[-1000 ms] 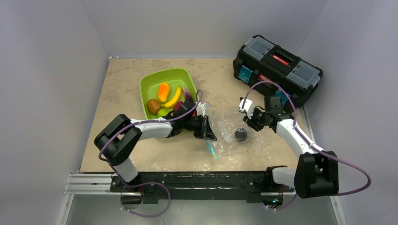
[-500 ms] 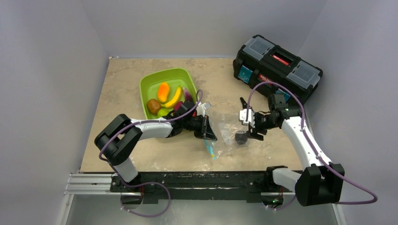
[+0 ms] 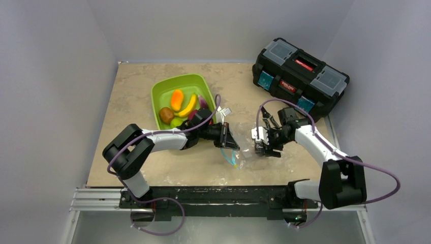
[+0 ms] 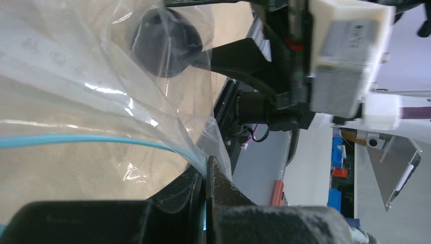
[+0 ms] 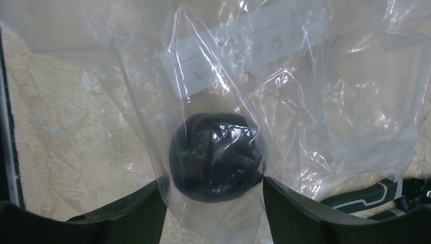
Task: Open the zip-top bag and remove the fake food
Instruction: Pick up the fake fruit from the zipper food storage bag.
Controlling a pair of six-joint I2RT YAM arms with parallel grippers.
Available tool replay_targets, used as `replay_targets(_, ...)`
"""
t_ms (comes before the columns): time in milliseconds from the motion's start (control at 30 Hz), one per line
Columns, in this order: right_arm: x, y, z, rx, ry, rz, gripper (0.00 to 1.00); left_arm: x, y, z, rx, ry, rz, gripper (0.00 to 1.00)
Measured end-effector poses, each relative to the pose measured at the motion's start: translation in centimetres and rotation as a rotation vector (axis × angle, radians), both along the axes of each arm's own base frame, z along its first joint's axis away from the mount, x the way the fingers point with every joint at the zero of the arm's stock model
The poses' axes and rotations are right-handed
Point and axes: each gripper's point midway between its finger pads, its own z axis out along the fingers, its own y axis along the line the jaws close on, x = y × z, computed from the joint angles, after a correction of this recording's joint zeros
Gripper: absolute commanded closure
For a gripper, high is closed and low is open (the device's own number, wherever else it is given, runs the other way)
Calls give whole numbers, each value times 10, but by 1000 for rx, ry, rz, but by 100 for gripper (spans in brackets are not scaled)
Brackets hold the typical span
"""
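The clear zip-top bag (image 3: 243,148) lies on the table between the arms, its teal zipper strip (image 4: 76,138) running to my left gripper (image 3: 227,142). That gripper is shut on the bag's edge beside the zipper, and in the left wrist view its jaws (image 4: 207,175) meet on the plastic. One dark plum (image 5: 216,157) sits inside the bag. My right gripper (image 5: 212,184) is open, low over the bag, with a finger on each side of the plum through the plastic. The other fake food lies in the lime-green tray (image 3: 163,90): orange piece (image 3: 176,99), banana (image 3: 189,105), kiwi (image 3: 166,115).
A black toolbox (image 3: 300,76) stands at the back right, just behind my right arm. The green tray sits just behind my left arm. The table's front edge runs close to the bag.
My right gripper swung left and down onto the bag and opened wider; its fingers now flank the plum. My left gripper kept its hold on the bag edge and shifted slightly right.
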Motion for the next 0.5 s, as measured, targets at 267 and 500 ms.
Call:
replay_targets(267,16,9,-21,-56,-17,-4,86,-1,-6,3,-47,-1,-18,100)
replay_targets(500,10,21,-32,-11,73,-21,100,-4,-1,-21,26,56,-12,100)
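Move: The dark fake fruit lies inside the bag, about 3 cm left of the open right fingers and 3 cm below them, level with them in reach. The bag's blue zip edge is some 13 cm to their left and 4 cm back. The pliers lie about 12 cm ahead of the right hand, 3 cm to its right and down on the table. From the left hand, which already pinches the bag mouth, the fruit is about 9 cm right and 9 cm down. The right fingers close fully and pinch the clear film just behind the dark fruit, on its side away from the bag mouth, as the hand sinks about 3 cm and works some 2 cm left, edging a little forward. The left hand keeps its shut grip on the mouth, lifting slightly and then dipping, about 2 cm lower in all. ##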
